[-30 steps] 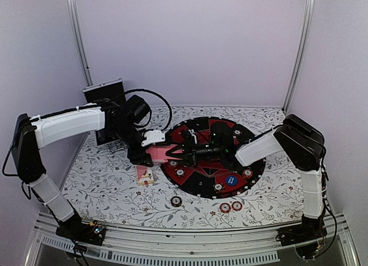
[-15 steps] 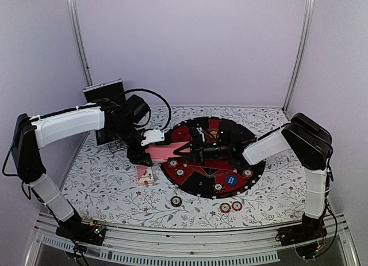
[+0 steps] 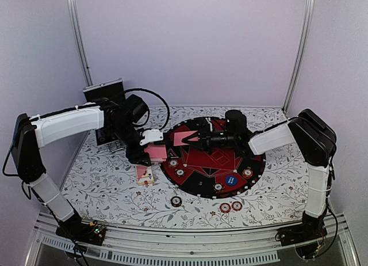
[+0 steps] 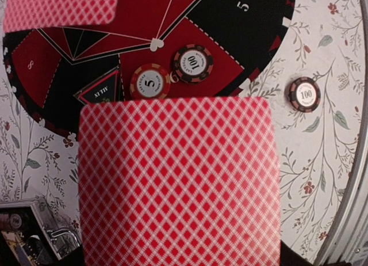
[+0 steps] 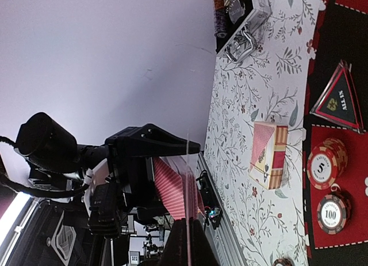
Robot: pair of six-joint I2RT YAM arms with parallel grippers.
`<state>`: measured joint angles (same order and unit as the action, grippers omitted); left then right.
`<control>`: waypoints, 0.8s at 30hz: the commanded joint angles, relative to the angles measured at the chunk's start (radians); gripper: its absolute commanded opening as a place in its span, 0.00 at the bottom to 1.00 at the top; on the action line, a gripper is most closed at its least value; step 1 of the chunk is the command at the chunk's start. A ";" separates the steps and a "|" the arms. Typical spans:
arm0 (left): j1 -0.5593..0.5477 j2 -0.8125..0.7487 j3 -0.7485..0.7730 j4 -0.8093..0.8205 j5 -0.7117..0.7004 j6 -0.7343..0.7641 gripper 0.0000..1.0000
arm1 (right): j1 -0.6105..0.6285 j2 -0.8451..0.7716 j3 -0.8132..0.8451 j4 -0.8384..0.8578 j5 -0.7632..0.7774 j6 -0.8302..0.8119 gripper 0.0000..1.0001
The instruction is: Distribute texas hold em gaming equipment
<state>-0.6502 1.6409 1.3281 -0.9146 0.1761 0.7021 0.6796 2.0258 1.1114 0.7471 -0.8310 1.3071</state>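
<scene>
My left gripper [image 3: 150, 154] is shut on a deck of pink-backed playing cards [image 3: 157, 152] at the left rim of the round poker mat [image 3: 253, 162]. That deck [image 4: 178, 179] fills the lower left wrist view and hides the fingers. My right gripper [image 3: 195, 139] is shut on a single card [image 3: 182, 138] held above the mat, just right of the deck. In the right wrist view this card [image 5: 188, 185] shows edge-on between the dark fingertips [image 5: 201, 246]. Red-and-white chips [image 4: 150, 82] and brown chips [image 4: 193, 63] lie on the mat. The blue button disc [image 3: 232, 179] lies at its front right.
A card box [image 3: 145, 175] lies on the flowered cloth below the deck. One brown chip [image 3: 176, 201] and two red chips [image 3: 225, 208] sit off the mat near the front. The black silver-edged case [image 3: 106, 93] stands at the back left behind the left arm.
My right gripper shut on one card at the deck's end and drew it rightward and back over the mat. The left arm and its deck stayed put.
</scene>
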 commanded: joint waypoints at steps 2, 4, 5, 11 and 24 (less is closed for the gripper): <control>0.011 -0.018 0.019 -0.010 0.035 -0.014 0.00 | -0.020 0.072 0.113 -0.098 -0.032 -0.068 0.01; 0.011 -0.019 0.022 -0.010 0.039 -0.018 0.00 | -0.029 0.108 0.153 -0.130 -0.034 -0.091 0.01; 0.011 -0.022 0.022 -0.012 0.041 -0.019 0.00 | -0.035 0.126 0.171 -0.144 -0.035 -0.098 0.01; 0.011 -0.041 0.020 -0.014 0.060 -0.027 0.00 | -0.051 0.241 0.321 -0.276 -0.025 -0.161 0.01; 0.011 -0.069 0.002 -0.013 0.074 -0.036 0.00 | -0.061 0.461 0.623 -0.516 0.054 -0.246 0.05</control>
<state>-0.6495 1.6100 1.3277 -0.9260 0.2276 0.6765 0.6254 2.4283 1.6665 0.3229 -0.8169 1.1038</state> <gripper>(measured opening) 0.660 0.046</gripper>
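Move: The right hand holds a face-down card level by its right end. The red "8" field on the mat's far left lies some 13 cm ahead of it, 9 cm left and 13 cm below. From that hand, the ALL IN plaque is about 5 cm ahead and 10 cm left, and the red 5 chips are level with it and 10 cm left. From the left hand, the "8" field lies roughly 18 cm ahead, 10 cm right and 10 cm lower. Forward and down, after a slight initial rise, the right hand carries the pinched card about 10 cm outward and 8 cm lower, edging a few cm left past the ALL IN plaque towards the red "8" field. Its fingers, still pointing left, tip down some 10 degrees and keep their hold on the card. The left hand keeps holding the deck. ##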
